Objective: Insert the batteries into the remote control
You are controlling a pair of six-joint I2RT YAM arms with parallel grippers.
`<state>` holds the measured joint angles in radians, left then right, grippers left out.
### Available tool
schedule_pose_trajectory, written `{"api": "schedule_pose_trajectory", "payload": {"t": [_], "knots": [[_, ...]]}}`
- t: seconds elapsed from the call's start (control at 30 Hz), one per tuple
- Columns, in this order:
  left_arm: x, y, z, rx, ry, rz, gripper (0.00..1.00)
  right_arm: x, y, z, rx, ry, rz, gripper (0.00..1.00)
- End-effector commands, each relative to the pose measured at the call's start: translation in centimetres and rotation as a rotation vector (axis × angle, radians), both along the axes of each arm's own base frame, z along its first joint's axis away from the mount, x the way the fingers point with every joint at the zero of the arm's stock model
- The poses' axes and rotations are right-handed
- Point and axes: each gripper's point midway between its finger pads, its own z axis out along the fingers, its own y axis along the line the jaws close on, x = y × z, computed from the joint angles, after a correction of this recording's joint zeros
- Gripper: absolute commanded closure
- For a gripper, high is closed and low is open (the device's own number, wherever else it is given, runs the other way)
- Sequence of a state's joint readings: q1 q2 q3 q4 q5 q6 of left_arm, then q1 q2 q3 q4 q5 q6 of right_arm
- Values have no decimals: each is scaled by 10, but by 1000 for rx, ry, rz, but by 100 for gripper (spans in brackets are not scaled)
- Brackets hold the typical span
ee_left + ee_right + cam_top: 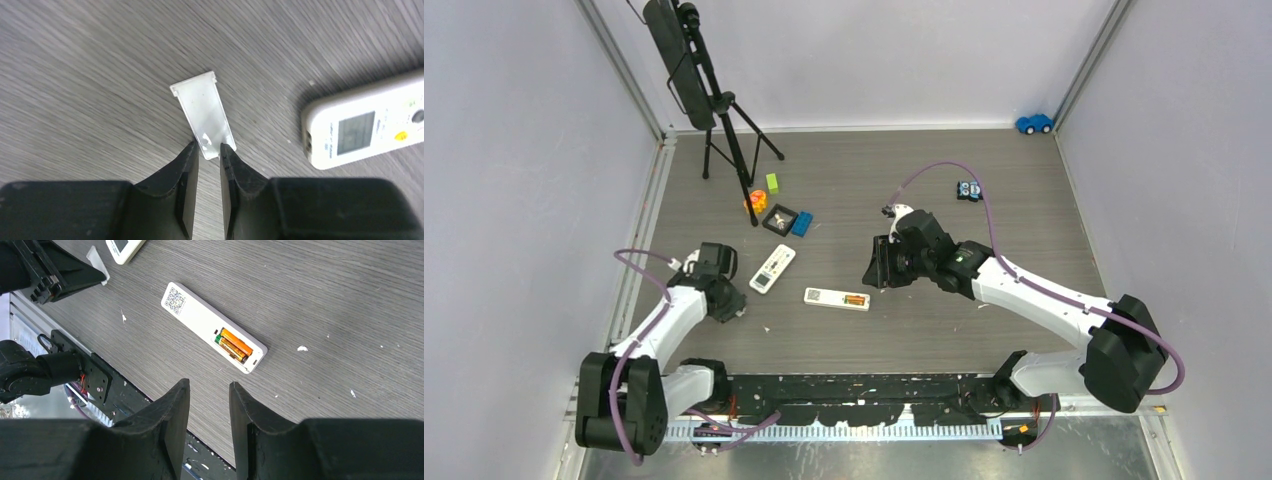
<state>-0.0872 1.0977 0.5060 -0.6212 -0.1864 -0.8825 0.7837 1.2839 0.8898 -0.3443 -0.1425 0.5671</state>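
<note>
A slim white remote control lies face down at mid-table with its compartment uncovered. Two orange-copper batteries sit side by side inside it. A loose white battery cover lies flat on the table. My left gripper is low over it, jaws a narrow gap apart at the cover's near end; the right fingertip overlaps the cover's corner. Whether the cover is clamped does not show. My right gripper hovers open and empty beside the remote control.
A second white remote with a display lies just right of the left gripper. Behind it are a tripod, a black tray, coloured blocks and small toys. A black rail runs along the near edge.
</note>
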Motion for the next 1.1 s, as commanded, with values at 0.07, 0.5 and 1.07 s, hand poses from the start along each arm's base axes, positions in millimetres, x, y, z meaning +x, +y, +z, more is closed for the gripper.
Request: {"api": "schedule_pose_trajectory", "payload": {"t": [0.07,0.5,1.07], "knots": [[-33,-47,-17,-88,93,-81,76,8,4,6,23,-29,-20,60],[-19,-86,8,25,33,-272,47,6,5,5,38,0,-44,61],[13,-57,4,98,90,-368,36,5,7,1,31,31,-45,61]]}}
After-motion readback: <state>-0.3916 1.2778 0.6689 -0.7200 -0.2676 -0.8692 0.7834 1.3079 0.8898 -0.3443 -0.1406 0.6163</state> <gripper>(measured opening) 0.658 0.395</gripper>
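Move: The battery cover lies almost under my left fingertips, its near end between them; its middle is about 2 cm ahead and 1 cm left, at table level. From my left hand, the remote control with its open battery bay lies some 23 cm right and 3 cm ahead, and the AC remote about 9 cm right and 9 cm ahead. From my right hand, the cover is roughly 31 cm left, level fore and aft, 12 cm below. I keep dragging the battery cover rightward over the table with my left fingers, about 10 cm towards the open remote control, easing back slightly and turning the wrist some 15 degrees clockwise. Then I open the fingers wide, let the cover go and come back left about 5 cm, rising a little and settling again just above the table by the cover. ##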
